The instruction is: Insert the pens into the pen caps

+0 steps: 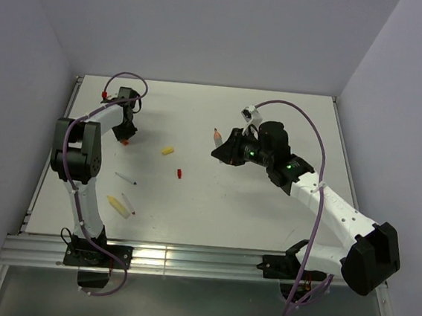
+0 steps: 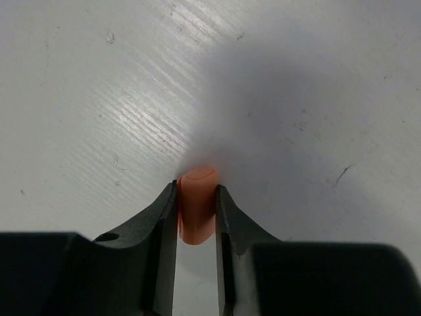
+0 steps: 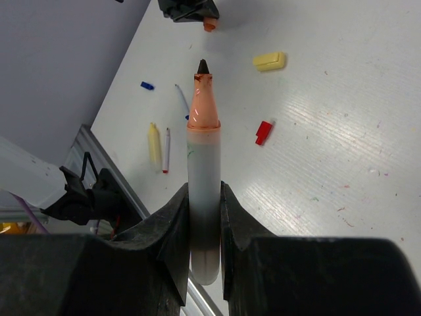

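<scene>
In the left wrist view my left gripper (image 2: 197, 189) is down on the table, and both its jaws press the sides of a stubby orange cap (image 2: 197, 210). From above, this cap (image 1: 125, 141) shows just under the left gripper (image 1: 126, 133) at the far left. My right gripper (image 3: 204, 187) is shut on the pale body of the orange marker (image 3: 203, 151). The marker's bare dark tip points away toward the left arm. The top view shows this marker (image 1: 217, 136) raised above mid-table in the right gripper (image 1: 224, 151).
On the table lie a yellow cap (image 3: 270, 61), a red cap (image 3: 264, 131), a dark-blue cap (image 3: 147, 85), a thin blue-tipped pen (image 3: 181, 99), a yellow marker (image 3: 154, 145) and a thin red-tipped pen (image 3: 166, 150). The metal rail (image 1: 186, 260) runs along the near edge.
</scene>
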`<act>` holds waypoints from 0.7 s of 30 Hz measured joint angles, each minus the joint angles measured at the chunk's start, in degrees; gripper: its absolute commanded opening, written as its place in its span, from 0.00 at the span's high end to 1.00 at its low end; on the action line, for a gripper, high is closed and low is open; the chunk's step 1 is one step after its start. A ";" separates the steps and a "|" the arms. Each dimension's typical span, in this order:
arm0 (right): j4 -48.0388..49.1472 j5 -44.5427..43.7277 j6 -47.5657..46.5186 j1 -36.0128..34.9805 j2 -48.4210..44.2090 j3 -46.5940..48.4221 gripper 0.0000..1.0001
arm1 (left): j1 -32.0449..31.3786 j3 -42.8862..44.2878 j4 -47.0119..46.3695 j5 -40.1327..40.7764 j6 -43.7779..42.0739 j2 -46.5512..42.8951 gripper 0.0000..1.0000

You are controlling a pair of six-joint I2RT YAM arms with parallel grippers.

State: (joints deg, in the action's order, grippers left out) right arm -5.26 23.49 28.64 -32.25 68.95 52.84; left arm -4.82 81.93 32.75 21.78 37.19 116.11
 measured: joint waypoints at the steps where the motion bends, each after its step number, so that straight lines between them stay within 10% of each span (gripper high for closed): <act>1: 0.00 0.07 0.00 0.00 0.07 0.00 1.00 | 0.00 0.00 0.02 -0.13 0.00 -0.02 1.00; 21: 12.26 15.37 5.05 -0.42 1.86 -2.64 1.00 | -3.28 -3.76 -10.62 -23.56 2.91 -28.92 1.00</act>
State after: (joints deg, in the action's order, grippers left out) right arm 7.01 38.85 33.69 -32.67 70.81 50.19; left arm -8.10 78.17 22.13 -1.78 40.10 87.20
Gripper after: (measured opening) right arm 0.249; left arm 0.277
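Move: The left hand already pinches the orange cap at the table; the orange pen it goes to, held upright-ish in the right hand, is about 34 cm right, 15 cm back and 24 cm above. From the left hand, the yellow cap lies 17 cm right and 2 cm back, the red cap 23 cm right and 10 cm back, both at its height. From the right hand, the orange cap is about 34 cm left, 17 cm ahead, 21 cm below. Left lifts its orange cap about 22 cm, tilting up, rightward towards the orange pen, which right draws back-left. ##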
